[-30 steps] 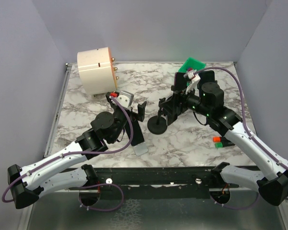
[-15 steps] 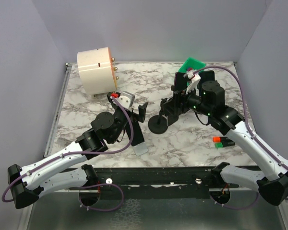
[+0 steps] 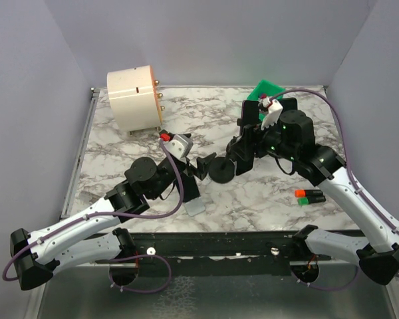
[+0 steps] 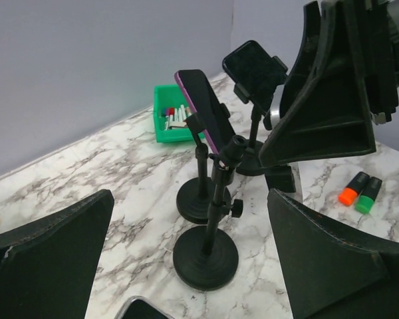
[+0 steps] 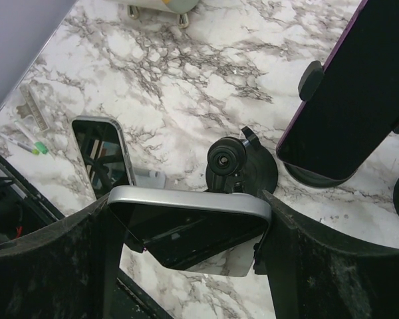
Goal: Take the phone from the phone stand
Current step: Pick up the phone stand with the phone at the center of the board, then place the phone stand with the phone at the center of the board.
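My right gripper (image 5: 189,229) is shut on the phone (image 5: 179,206), a dark-screened phone with a silver edge, held across its width. The phone hangs tilted just above the black phone stand (image 5: 226,159), whose round head shows bare under it. In the left wrist view the stand (image 4: 206,256) rises from its round base to a bare knob at the top. In the top view the right gripper (image 3: 243,149) is just right of the stand's base (image 3: 221,171). My left gripper (image 3: 203,166) is open beside that base, and in its own view the gripper (image 4: 191,199) faces the stand with nothing between its fingers.
Behind stand two more stands, one holding a purple-edged phone (image 4: 203,100) and one a black phone (image 4: 253,63). Another phone (image 5: 103,156) is propped on a stand with a silver base near the front edge. A green bin (image 3: 267,88), a cream cylinder (image 3: 134,98) and two markers (image 3: 308,195) are also on the table.
My left gripper has moved right, close to the stand's base. My right gripper has closed a little on the phone and shifted slightly right with it.
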### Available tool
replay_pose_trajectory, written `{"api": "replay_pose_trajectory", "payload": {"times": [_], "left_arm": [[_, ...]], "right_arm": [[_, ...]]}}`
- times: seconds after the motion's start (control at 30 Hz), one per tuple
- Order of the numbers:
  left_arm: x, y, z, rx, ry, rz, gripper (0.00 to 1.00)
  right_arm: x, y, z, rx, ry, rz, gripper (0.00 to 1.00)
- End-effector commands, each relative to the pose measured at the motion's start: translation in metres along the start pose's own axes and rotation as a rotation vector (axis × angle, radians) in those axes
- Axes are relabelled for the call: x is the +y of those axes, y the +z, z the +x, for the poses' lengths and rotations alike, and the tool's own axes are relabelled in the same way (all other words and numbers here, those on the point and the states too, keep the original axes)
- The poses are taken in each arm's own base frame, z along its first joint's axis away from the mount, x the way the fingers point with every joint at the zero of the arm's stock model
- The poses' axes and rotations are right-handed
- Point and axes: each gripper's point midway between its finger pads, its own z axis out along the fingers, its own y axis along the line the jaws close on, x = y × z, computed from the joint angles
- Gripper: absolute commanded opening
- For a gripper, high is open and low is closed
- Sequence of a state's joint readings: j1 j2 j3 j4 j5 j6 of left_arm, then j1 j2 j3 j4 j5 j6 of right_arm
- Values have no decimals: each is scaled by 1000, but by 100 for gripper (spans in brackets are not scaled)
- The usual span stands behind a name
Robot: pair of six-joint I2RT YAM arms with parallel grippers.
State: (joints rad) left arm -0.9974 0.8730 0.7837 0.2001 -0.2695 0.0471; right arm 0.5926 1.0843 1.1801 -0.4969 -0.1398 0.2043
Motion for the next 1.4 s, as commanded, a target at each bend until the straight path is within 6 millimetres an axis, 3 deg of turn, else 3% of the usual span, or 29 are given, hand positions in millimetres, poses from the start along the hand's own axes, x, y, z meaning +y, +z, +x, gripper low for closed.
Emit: {"api": "replay_pose_trajectory", "payload": {"times": [0.0, 0.33, 0.53, 0.8, 1.0, 1.37], "left_arm": [[-20, -3, -11, -51, -38, 106, 99], [-19, -8, -16, -77, -37, 113, 99], [-20, -8, -14, -74, -37, 118, 99], [-31, -5, -10, -56, -49, 166, 99], [-47, -4, -5, -33, -47, 251, 99], [-73, -4, 8, 45, -253, 330, 99]], "right_arm": [[9, -18, -30, -62, 35, 23, 1], [29, -41, -57, -22, 40, -8, 1], [23, -29, -34, 6, 69, 2, 1], [18, -22, -32, -63, 111, 75, 1], [28, -14, -25, -83, 108, 162, 1], [30, -8, -16, -108, 171, 159, 1]]}}
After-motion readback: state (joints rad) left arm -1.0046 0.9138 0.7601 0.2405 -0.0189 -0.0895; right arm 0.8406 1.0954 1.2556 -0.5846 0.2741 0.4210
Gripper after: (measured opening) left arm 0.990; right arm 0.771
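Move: Already gripped in the open-topped pinch of the right hand is the phone on its stand; the middle of the phone stand's pole lies about 4 cm ahead of that hand, 4 cm to its left and some 12 cm below. The stand of the purple-edged phone is roughly 14 cm ahead and 4 cm right, 8 cm lower; the lying phone is level with the hand, 17 cm left and 25 cm down. From the empty left hand, the phone stand is about 6 cm ahead, 8 cm right and 12 cm below. Keeping its pinch on the phone's two long edges, the right hand rises about 4 cm and sinks most of the way back while drawing back 2 to 3 cm, then shifts slightly left and a little forward again, turning clockwise some 10 degrees. The left hand, fingers still wide open, eases back, then goes right, back and down towards the stand, turning clockwise about 15 degrees. ##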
